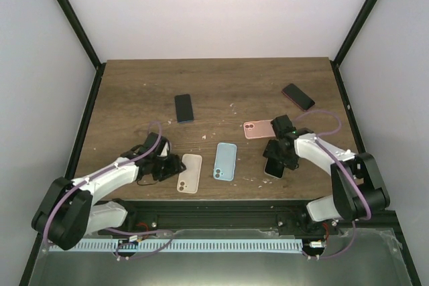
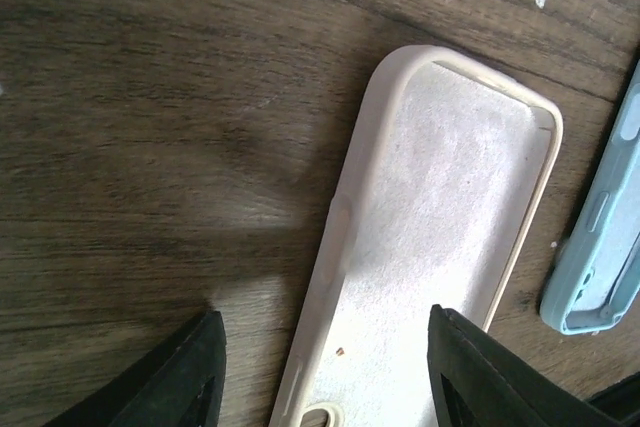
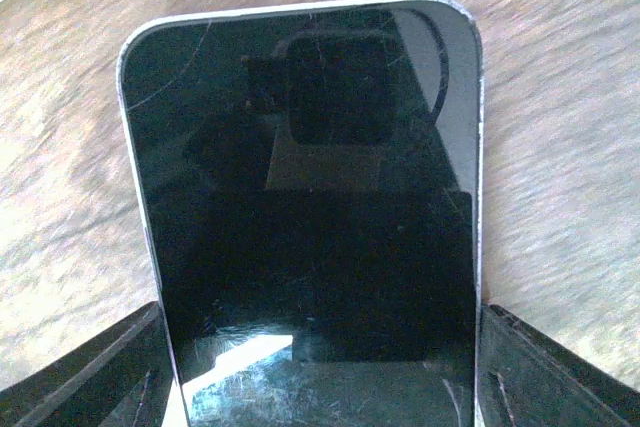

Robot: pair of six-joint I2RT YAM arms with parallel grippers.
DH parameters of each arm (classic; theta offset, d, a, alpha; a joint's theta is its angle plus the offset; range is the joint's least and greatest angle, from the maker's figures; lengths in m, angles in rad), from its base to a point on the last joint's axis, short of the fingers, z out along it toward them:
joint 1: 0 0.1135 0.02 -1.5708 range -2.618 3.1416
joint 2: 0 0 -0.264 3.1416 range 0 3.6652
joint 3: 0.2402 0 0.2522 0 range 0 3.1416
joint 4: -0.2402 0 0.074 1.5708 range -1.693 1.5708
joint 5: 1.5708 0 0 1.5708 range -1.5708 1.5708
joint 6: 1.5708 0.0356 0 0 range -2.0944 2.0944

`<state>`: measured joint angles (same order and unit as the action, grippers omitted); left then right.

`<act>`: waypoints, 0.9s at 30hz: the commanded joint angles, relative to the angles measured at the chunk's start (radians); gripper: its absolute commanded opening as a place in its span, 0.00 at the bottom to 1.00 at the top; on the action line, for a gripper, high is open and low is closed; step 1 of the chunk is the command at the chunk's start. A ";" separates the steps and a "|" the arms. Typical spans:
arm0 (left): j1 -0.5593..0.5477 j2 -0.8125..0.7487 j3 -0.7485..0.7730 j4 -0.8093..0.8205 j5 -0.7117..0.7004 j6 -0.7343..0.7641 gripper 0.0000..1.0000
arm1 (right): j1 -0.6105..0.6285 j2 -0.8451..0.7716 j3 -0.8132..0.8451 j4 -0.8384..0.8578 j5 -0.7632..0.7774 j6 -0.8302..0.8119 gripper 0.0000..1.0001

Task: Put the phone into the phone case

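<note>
A beige phone case (image 2: pixel 440 217) lies open side up on the wooden table, in the top view (image 1: pixel 190 173) just right of my left gripper (image 1: pixel 163 164). My left gripper (image 2: pixel 325 367) is open and straddles the case's near end. One finger (image 2: pixel 185 372) stands over bare wood left of the case, the other (image 2: pixel 480 372) over its right edge. A black phone (image 3: pixel 310 197), screen up, sits between the fingers of my right gripper (image 3: pixel 320 372), which press on its two long sides. The top view shows that phone (image 1: pixel 272 169) under my right gripper (image 1: pixel 276 160).
A light blue case (image 1: pixel 225 161) lies right of the beige one, and its corner shows in the left wrist view (image 2: pixel 600 247). A pink case (image 1: pixel 257 129) lies behind my right gripper. A black phone (image 1: pixel 184 108) and a dark red phone (image 1: pixel 298 96) lie farther back.
</note>
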<state>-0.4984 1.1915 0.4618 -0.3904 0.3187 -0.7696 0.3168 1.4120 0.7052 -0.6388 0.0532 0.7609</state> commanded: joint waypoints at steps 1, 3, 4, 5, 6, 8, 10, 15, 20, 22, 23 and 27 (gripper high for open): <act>-0.016 0.036 -0.006 0.052 -0.011 0.031 0.55 | 0.068 -0.070 0.003 -0.018 -0.059 0.023 0.69; -0.019 0.068 0.007 0.055 -0.025 0.036 0.51 | 0.099 -0.101 0.011 -0.021 -0.066 0.036 0.68; -0.019 0.086 0.020 0.055 -0.030 0.037 0.48 | 0.111 -0.113 0.015 -0.022 -0.073 0.040 0.68; -0.022 0.104 0.025 0.055 -0.033 0.038 0.46 | 0.125 -0.123 0.018 -0.021 -0.081 0.045 0.68; -0.024 0.118 0.033 0.058 -0.037 0.038 0.44 | 0.140 -0.134 0.024 -0.021 -0.086 0.049 0.68; -0.033 0.144 0.048 0.066 -0.052 0.035 0.40 | 0.174 -0.152 0.033 -0.016 -0.093 0.063 0.67; -0.044 0.168 0.070 0.069 -0.071 0.025 0.35 | 0.212 -0.164 0.047 -0.005 -0.102 0.077 0.67; -0.056 0.236 0.110 0.106 -0.058 -0.024 0.21 | 0.305 -0.154 0.096 0.029 -0.108 0.097 0.67; -0.069 0.291 0.174 0.088 -0.068 -0.042 0.11 | 0.385 -0.116 0.154 0.053 -0.100 0.118 0.67; -0.068 0.300 0.188 0.080 -0.090 -0.050 0.07 | 0.414 -0.095 0.175 0.068 -0.099 0.130 0.67; -0.068 0.301 0.194 0.077 -0.097 -0.053 0.05 | 0.426 -0.080 0.183 0.077 -0.101 0.136 0.67; -0.069 0.289 0.216 0.060 -0.106 -0.062 0.10 | 0.479 -0.034 0.228 0.117 -0.121 0.142 0.67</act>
<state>-0.5659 1.4830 0.6483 -0.3035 0.2543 -0.8143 0.7456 1.3418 0.8581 -0.5903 -0.0532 0.8787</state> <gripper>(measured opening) 0.041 0.779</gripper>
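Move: The white case is what both hands work on. Its middle lies about 3 cm to the right of the left hand, 1 cm back and 2 cm below, its left wall between the open fingers; the blue case is some 17 cm right and 4 cm ahead. From the right hand, which already holds the phone, the white case is about 33 cm left and 5 cm back, the blue case roughly 20 cm left and level, and the pink case 12 cm ahead and 5 cm left. The phone, still gripped by its sides in the right hand, is carried about 15 cm left towards the blue and white cases while rising some 7 cm, its left side tipping up and the hand turning roughly 20 degrees counter-clockwise. Meanwhile the left fingers shut on the white case's left wall and draw it forward and to the right, sinking slightly. ##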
